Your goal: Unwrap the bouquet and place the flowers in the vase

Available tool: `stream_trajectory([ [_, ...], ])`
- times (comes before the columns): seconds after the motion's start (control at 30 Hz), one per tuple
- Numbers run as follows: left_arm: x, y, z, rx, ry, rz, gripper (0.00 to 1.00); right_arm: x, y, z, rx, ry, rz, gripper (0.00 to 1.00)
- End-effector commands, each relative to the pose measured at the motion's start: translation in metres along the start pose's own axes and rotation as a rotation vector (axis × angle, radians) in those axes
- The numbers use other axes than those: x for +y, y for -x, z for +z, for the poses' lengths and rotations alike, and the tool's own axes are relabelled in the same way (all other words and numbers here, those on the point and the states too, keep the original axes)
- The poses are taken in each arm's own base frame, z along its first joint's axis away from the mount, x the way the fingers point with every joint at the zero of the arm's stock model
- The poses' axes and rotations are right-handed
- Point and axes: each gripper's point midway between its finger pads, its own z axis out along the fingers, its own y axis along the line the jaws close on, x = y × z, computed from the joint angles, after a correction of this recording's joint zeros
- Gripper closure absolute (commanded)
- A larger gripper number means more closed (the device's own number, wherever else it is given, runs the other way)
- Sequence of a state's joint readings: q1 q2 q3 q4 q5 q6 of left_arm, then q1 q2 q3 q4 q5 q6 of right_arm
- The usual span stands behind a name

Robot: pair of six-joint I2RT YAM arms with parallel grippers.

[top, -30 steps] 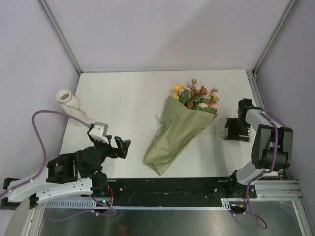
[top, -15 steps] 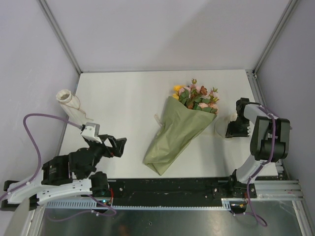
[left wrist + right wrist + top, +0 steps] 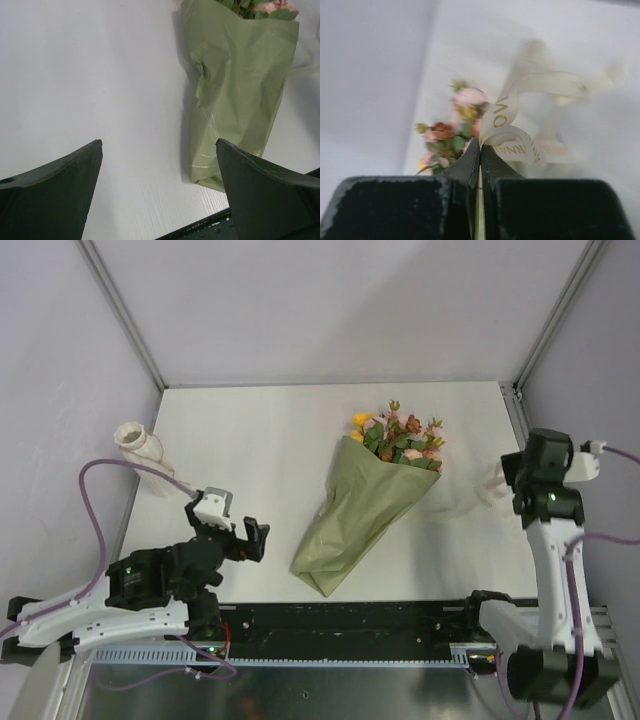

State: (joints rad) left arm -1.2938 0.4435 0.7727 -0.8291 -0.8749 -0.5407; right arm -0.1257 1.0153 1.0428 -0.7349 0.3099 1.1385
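The bouquet (image 3: 365,510) lies across the middle of the table in olive-green paper, its flowers (image 3: 400,435) pointing toward the back. My right gripper (image 3: 481,146) is shut on the cream ribbon (image 3: 520,145), a thin strip of it pinched between the jaws; the loops with gold letters hang blurred in front. In the top view the ribbon (image 3: 492,485) shows as a pale blur right of the bouquet, beside the raised right gripper (image 3: 515,485). My left gripper (image 3: 252,540) stands open and holds nothing, left of the bouquet's (image 3: 240,85) narrow end. The vase (image 3: 138,443) sits at the far left edge.
A purple cable (image 3: 110,475) loops over the table's left side near the vase. Grey walls and metal posts (image 3: 120,315) close in the white table (image 3: 250,430) at the back and sides. A black rail (image 3: 350,625) runs along the near edge.
My right gripper has shut on the ribbon and risen from the table, swinging to the right with it. The left arm has shifted slightly, still open.
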Motion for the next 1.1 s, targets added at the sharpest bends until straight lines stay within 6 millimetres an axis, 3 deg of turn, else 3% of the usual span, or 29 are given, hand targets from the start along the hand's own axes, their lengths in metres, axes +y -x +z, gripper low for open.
stream_trajectory([
  [0.0, -0.014, -0.001, 0.001, 0.039, -0.038, 0.003, 0.0, 0.066, 0.054, -0.064, -0.226, 0.378, -0.218, 1.0],
  [0.1, -0.022, -0.005, 0.002, 0.066, -0.057, -0.023, 0.0, 0.096, 0.068, -0.1, -0.318, 0.568, -0.325, 1.0],
  [0.23, -0.027, -0.006, 0.006, 0.085, -0.04, -0.038, 0.0, 0.13, 0.078, -0.131, -0.403, 0.737, -0.457, 1.0],
  [0.37, -0.03, -0.003, 0.013, 0.112, -0.011, -0.044, 0.01, 0.16, 0.09, -0.144, -0.488, 0.817, -0.568, 1.0],
  [0.53, -0.031, 0.003, 0.028, 0.163, 0.024, -0.037, 0.0, 0.201, 0.1, -0.141, -0.529, 0.918, -0.611, 1.0],
  [0.67, -0.036, 0.003, 0.041, 0.203, 0.002, -0.044, 0.0, 0.221, 0.096, -0.105, -0.485, 0.906, -0.632, 1.0],
  [0.8, -0.041, -0.003, 0.051, 0.252, -0.033, -0.059, 0.01, 0.224, 0.076, -0.044, -0.407, 0.841, -0.675, 1.0],
  [0.9, -0.042, 0.0, 0.051, 0.262, -0.06, -0.059, 0.0, 0.231, 0.063, 0.001, -0.367, 0.814, -0.71, 1.0],
  [1.07, -0.037, 0.008, 0.045, 0.235, -0.092, -0.008, 0.0, 0.251, 0.053, 0.054, -0.318, 0.767, -0.751, 1.0],
])
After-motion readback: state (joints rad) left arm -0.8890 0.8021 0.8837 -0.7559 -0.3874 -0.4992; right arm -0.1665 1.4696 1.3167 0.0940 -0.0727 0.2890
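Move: The cream ribbon, already loose from the bouquet, hangs from the right fingers. The bare table patch towards the far right corner lies about 25 cm ahead of that hand, 3 cm right and 22 cm below; the flower heads are some 13 cm ahead and 20 cm left, the green wrap's middle 30 cm left and 2 cm back. From the left hand, that wrap's middle is about 11 cm ahead, 24 cm right and 23 cm down; the bare patch, 39 cm ahead, 57 cm right. The ribbon stays pinched in the shut right fingers as they climb about 22 cm, then carry it some 19 cm forward past the right of the flowers, sinking about 10 cm towards the bare far-right table, while the wrist swings from slanting down and rightward to nearly level, straight ahead. The open left hand eases right, down and a little forward towards the wrap, its fingers tipping down. ##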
